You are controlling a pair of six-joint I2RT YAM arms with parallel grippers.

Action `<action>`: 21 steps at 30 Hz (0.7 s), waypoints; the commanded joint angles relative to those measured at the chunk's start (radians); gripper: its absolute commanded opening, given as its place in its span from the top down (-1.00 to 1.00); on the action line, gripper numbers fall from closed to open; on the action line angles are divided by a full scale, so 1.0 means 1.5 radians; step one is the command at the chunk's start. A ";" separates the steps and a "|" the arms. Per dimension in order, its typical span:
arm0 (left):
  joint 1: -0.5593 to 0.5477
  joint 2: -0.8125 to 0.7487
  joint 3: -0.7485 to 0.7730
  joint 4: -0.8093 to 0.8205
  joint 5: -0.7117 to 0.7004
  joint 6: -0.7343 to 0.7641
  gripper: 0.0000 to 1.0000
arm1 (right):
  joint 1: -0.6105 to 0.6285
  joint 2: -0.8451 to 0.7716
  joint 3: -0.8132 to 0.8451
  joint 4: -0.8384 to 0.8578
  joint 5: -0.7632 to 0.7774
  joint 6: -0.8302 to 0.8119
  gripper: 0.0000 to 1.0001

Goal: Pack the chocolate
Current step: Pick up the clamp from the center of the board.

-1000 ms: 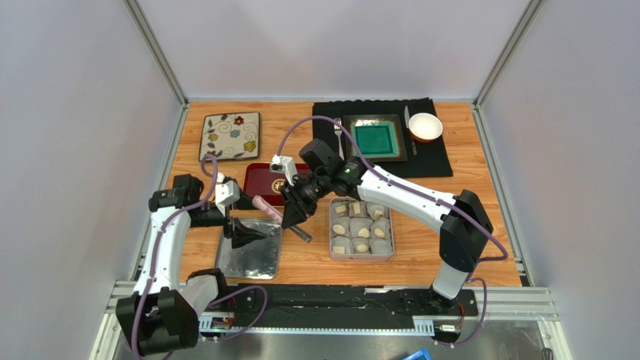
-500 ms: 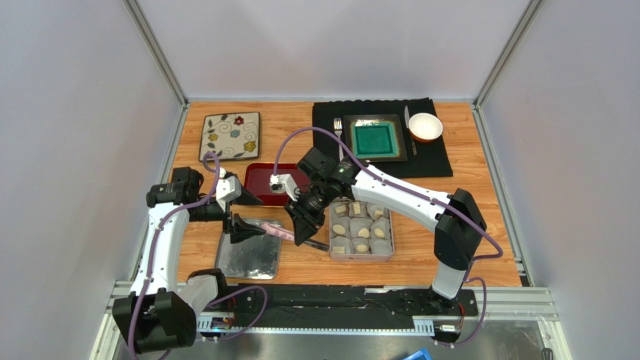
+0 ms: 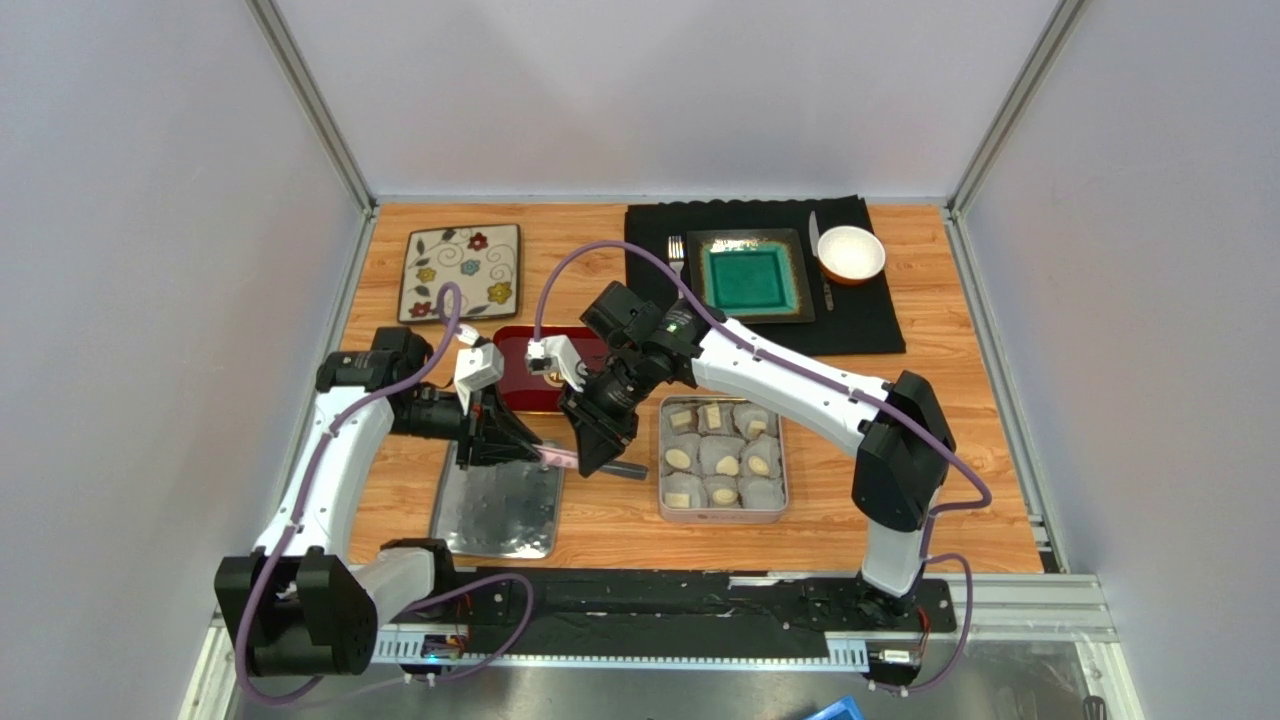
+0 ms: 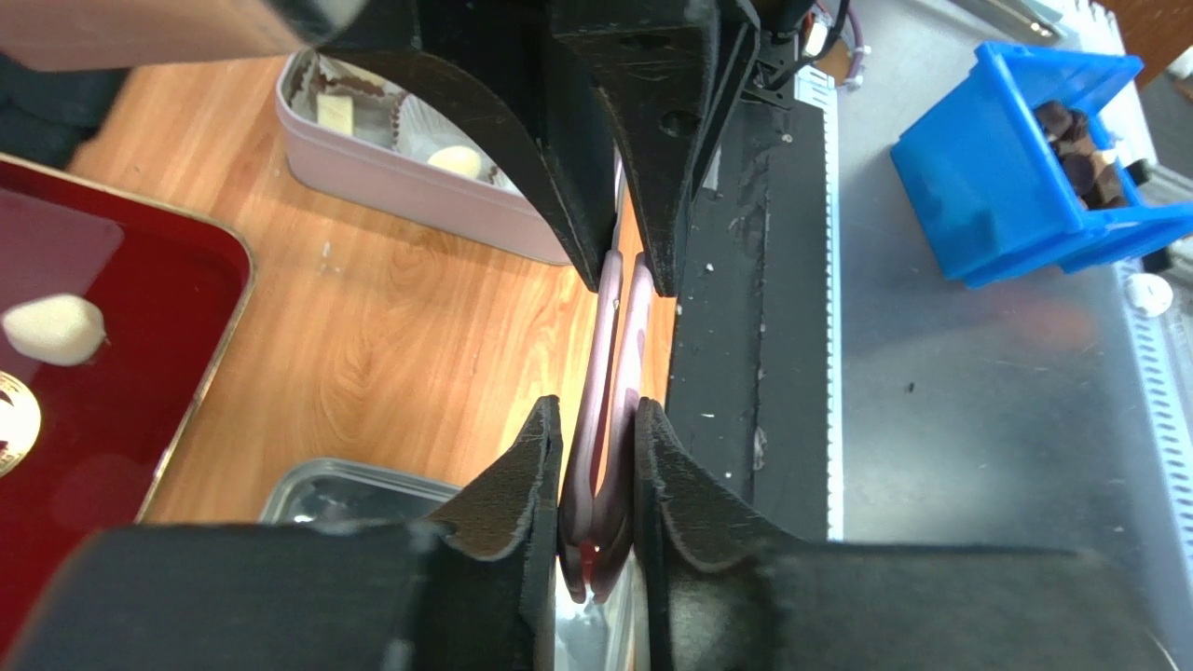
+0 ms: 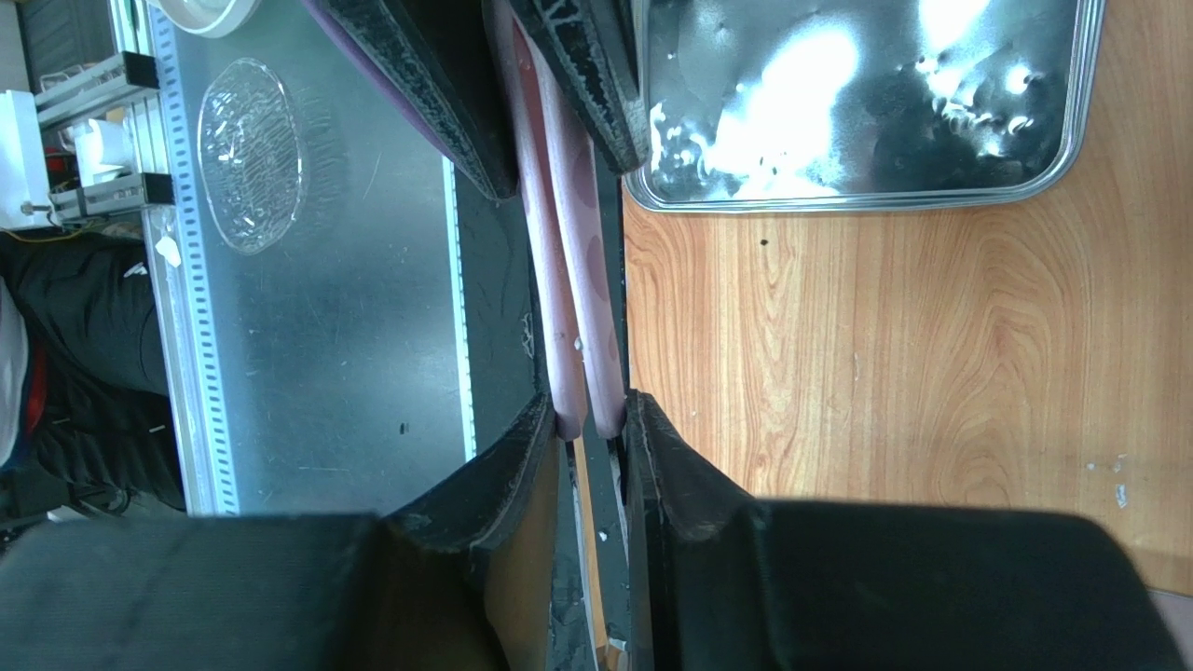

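Several cream chocolate lumps sit in paper cups inside a grey tin right of centre. One more chocolate lies on the red tray. Pink tongs hang level above the table between both arms. My left gripper is shut on the tongs' folded end. My right gripper is shut on the middle of the tongs, just left of the tin.
The tin's silver lid lies on the table under the left gripper. A floral plate is at the back left. A black mat with a green dish and a white bowl is at the back right. A blue bin sits beyond the table's front rail.
My left gripper has gone from wide open to shut on the tongs' folded end. The right arm turned the tongs a little, still gripping them.
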 commanded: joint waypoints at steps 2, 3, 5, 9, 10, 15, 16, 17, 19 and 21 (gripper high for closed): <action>-0.003 0.006 0.026 -0.083 -0.001 -0.008 0.83 | -0.007 0.004 0.044 0.003 -0.016 0.001 0.62; -0.004 0.007 0.025 -0.083 -0.002 -0.008 0.83 | -0.009 0.004 0.047 0.003 -0.018 0.000 0.63; -0.004 0.002 0.023 -0.084 -0.004 -0.010 0.84 | -0.018 0.007 0.057 0.003 -0.022 0.000 0.65; -0.004 -0.001 0.020 -0.084 -0.006 -0.004 1.00 | -0.035 0.011 0.070 0.021 -0.029 0.014 0.66; -0.004 0.001 0.021 -0.084 -0.003 -0.006 1.00 | -0.039 0.008 0.069 0.030 -0.028 0.022 0.64; 0.001 0.036 0.039 -0.083 0.061 -0.026 1.00 | -0.089 -0.076 -0.067 0.248 0.015 0.151 0.07; 0.019 0.058 0.043 -0.083 0.113 -0.031 1.00 | -0.100 -0.128 -0.110 0.300 0.026 0.179 0.02; 0.033 0.072 0.048 -0.083 0.146 -0.036 1.00 | -0.124 -0.163 -0.149 0.353 0.039 0.202 -0.02; 0.086 0.117 0.075 -0.083 0.261 -0.061 1.00 | -0.147 -0.260 -0.275 0.509 0.094 0.263 -0.24; 0.121 0.141 0.118 -0.080 0.327 -0.106 1.00 | -0.173 -0.317 -0.354 0.634 0.177 0.282 -0.59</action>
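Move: The clamp is already pinched by both hands. Its middle lies about 6 cm to the right of the left hand and 1 cm back, and about 1 cm right of the right hand. Roughly 18 cm below the left hand, the red tray's middle is some 17 cm ahead and the metal tray's is about 8 cm left and 1 cm back; the chocolate box is some 22 cm right and 4 cm ahead, about 16 cm down. The right hand eases forward about a centimetre with the clamp still pinched, then opens its fingers to about two-thirds and pulls off the clamp, going forward some 7 cm in all, with about 3 cm to the right and a little up, and turning roughly 25 degrees clockwise. The left hand keeps its grip on the pink handle, almost still at first, then carries the clamp about 3.5 cm forward and slightly up towards the red tray while its wrist turns some 10 degrees. ##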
